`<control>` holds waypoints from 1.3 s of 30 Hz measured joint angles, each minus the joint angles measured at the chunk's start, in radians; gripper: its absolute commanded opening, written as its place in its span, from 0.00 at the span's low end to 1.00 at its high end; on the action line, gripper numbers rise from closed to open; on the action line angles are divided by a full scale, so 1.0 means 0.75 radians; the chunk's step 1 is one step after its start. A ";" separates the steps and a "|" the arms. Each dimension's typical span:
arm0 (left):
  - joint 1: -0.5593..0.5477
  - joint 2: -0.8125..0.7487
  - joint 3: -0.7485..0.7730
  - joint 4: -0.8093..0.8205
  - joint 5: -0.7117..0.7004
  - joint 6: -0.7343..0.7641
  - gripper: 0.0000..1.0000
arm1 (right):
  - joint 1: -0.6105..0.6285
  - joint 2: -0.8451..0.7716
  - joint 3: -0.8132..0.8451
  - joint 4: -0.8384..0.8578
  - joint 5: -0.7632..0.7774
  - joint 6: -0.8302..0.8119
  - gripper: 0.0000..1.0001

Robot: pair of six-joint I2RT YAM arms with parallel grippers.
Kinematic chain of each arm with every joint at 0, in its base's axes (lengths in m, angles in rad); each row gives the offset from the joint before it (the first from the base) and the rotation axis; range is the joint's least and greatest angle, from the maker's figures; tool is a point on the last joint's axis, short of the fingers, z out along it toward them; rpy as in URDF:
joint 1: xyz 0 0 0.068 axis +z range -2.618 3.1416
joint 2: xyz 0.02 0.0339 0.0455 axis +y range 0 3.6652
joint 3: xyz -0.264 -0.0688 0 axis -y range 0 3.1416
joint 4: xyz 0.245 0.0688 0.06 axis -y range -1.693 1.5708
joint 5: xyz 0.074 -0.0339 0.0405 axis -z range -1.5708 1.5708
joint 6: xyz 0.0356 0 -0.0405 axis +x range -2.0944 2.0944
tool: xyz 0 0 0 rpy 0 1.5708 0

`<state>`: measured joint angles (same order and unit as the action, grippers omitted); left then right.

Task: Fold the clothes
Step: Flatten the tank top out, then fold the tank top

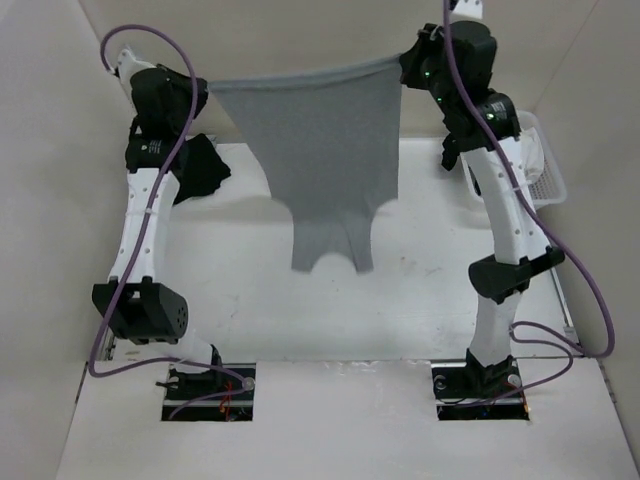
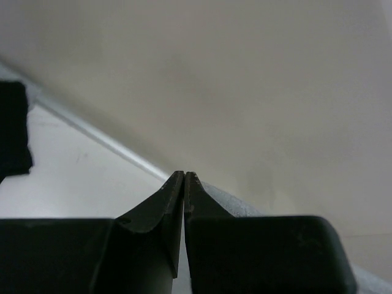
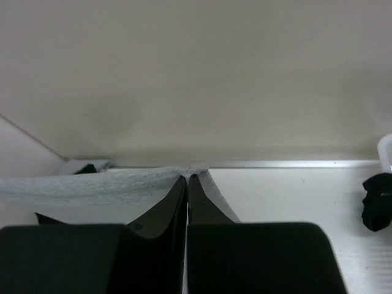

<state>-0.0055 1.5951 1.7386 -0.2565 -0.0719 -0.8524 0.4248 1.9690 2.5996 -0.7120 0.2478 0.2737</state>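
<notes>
The clothes [image 1: 320, 150], a light grey sleeveless top, hang in the air above the table, stretched between both grippers. The straight hem is at the top and the straps dangle down near the table's middle. My left gripper [image 1: 205, 88] is shut on the left hem corner. In the left wrist view its jaws [image 2: 184, 174] are pressed together, with grey fabric [image 2: 236, 207] showing just right of the fingers. My right gripper [image 1: 402, 62] is shut on the right hem corner. In the right wrist view its jaws [image 3: 187, 178] pinch the fabric [image 3: 92, 190], which runs off to the left.
A black garment [image 1: 205, 165] lies on the table at the back left, below the left gripper, and also shows as the black garment [image 2: 12, 128]. A white basket [image 1: 545, 165] stands at the right edge, with a dark item [image 3: 375, 202] by it. Beige walls enclose the table.
</notes>
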 measured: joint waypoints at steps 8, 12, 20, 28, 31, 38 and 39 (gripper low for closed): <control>-0.004 -0.269 0.028 0.122 0.003 0.013 0.03 | -0.016 -0.249 -0.056 0.021 -0.063 0.028 0.00; -0.043 -0.503 -0.241 0.201 -0.030 0.025 0.03 | 0.021 -0.553 -0.506 0.114 -0.045 0.030 0.00; -0.201 -1.172 -1.178 0.149 -0.151 0.052 0.03 | 0.457 -1.263 -1.798 0.292 0.131 0.097 0.00; -0.263 -1.924 -1.562 -0.406 -0.176 0.012 0.03 | 1.010 -1.718 -2.571 0.192 0.242 0.524 0.00; -0.326 -1.990 -1.598 -0.554 -0.148 -0.077 0.03 | 1.190 -1.768 -2.706 0.130 0.259 0.733 0.00; -0.340 -2.005 -1.603 -0.731 -0.150 -0.192 0.03 | 1.405 -1.710 -2.762 0.050 0.273 1.016 0.01; -0.328 -2.001 -1.603 -0.730 -0.158 -0.202 0.03 | 1.387 -1.691 -2.753 0.052 0.272 1.012 0.01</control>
<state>-0.2512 0.0944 0.5362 -0.8043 -0.1902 -1.0039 1.4647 0.7006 0.5346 -0.6731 0.4515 1.0328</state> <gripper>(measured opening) 0.026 0.011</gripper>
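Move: I hold the tank top's hem, one corner in each hand; its middle hangs about 10 cm back and 18 cm below my left hand, 20 cm to that hand's right. The near table edge is some 43 cm straight back and 41 cm below it; the black cloth lies 7 cm ahead, 14 cm left, 40 cm down. From my right hand the edge is 42 cm straight back and 48 cm below, the basket 8 cm ahead, 33 cm right, 44 cm down. I swing both closed hands up and back towards myself, rising about 10 cm, then sweep on back and down towards the near table edge, still pinching the hem corners. My right hand ends lower and nearer the edge, about 43 cm back, tipping its fingers down some 40 degrees and turning counter-clockwise; my left goes about 33 cm back. ##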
